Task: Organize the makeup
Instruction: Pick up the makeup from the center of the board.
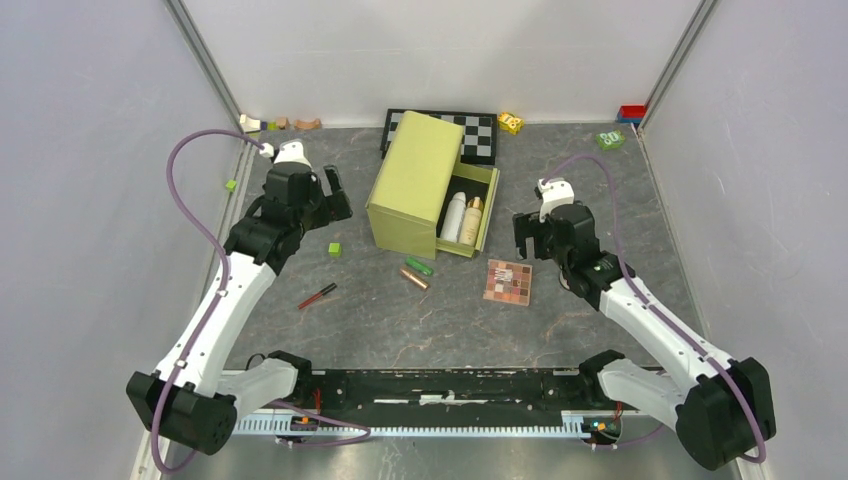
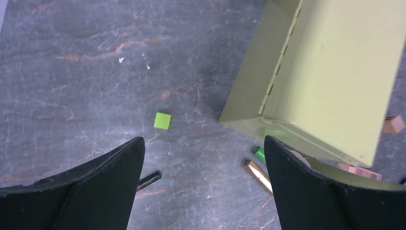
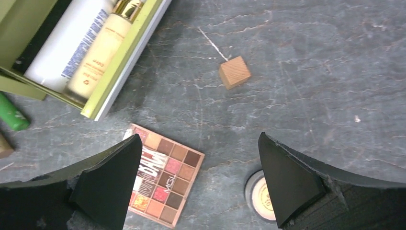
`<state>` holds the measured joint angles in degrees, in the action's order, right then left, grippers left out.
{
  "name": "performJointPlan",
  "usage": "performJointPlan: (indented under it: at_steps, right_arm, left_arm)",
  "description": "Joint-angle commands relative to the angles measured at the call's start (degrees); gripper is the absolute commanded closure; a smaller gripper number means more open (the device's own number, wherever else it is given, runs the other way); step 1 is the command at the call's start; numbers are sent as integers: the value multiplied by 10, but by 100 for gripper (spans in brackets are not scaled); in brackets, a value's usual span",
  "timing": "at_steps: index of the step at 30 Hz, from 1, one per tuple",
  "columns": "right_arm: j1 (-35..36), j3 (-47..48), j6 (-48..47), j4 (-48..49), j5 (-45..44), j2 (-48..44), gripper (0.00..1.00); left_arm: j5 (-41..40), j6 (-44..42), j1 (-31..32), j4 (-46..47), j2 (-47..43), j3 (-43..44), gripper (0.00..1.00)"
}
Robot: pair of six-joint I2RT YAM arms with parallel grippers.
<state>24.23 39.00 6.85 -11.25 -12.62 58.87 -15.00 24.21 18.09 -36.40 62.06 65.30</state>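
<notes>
A green box (image 1: 415, 185) stands mid-table with its drawer (image 3: 127, 62) pulled out. A white bottle (image 3: 67, 45) and a beige gold-capped bottle (image 3: 98, 50) lie side by side in the drawer. In front of the box lie a green tube (image 1: 419, 266), a bronze tube (image 1: 414, 279) and the eyeshadow palette (image 1: 508, 282). The red pencil (image 1: 317, 296) lies further left. My left gripper (image 2: 203, 140) hovers open and empty left of the box. My right gripper (image 3: 199, 136) hovers open and empty, with the palette (image 3: 167, 179) under its left finger and a round peach compact (image 3: 261, 195) under its right finger.
A small green cube (image 2: 162, 120) lies left of the box, and another (image 1: 230, 185) sits near the left wall. A wooden cube (image 3: 234, 72) lies right of the drawer. The chequered board (image 1: 480, 135) lies behind the box. Small odds and ends line the back wall.
</notes>
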Motion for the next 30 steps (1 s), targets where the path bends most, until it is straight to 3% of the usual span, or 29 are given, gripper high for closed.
performJointPlan:
  at_steps: [1,8,17,21,30]
  right_arm:
    - [0,10,56,11,39,6,2]
    - [0,19,103,-35,42,48,2]
    - [26,-16,49,69,246,26,14]
    - [118,-21,20,107,207,25,16]
    - [261,-124,35,332,133,61,24]
  left_arm:
    - [-25,28,-5,-1,-2,-17,0]
    - [-13,12,-6,18,23,-10,0]
    - [5,60,-10,41,8,-52,0]
    - [27,76,-38,21,31,-45,0]
    - [50,37,-103,7,69,-5,0]
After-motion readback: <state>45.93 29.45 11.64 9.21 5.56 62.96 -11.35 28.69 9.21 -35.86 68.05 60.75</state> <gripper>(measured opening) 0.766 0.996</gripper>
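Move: Some 27 cm to the right hand's left, nearly level with it and about 14 cm below, lies the gold tube; the green tube stands beside it, roughly 3 cm farther out. On the way there, the palette is about 6 cm left of the hand and 2 cm back, and the open drawer with its bottles some 16 cm left and 14 cm ahead. From the left hand the gold tube is about 18 cm right, 4 cm back and 24 cm below. Sinking some 3 cm first, the empty right hand then sweeps left and back towards its base, about 16 cm left in all, passing over the palette towards the gold and green tubes. It swings counter-clockwise about 35 degrees, its left side rising, and its fingers narrow to roughly three-quarters open. Meanwhile the empty left hand, still wide open, sinks about 6 cm and drifts left, away from the tubes. ##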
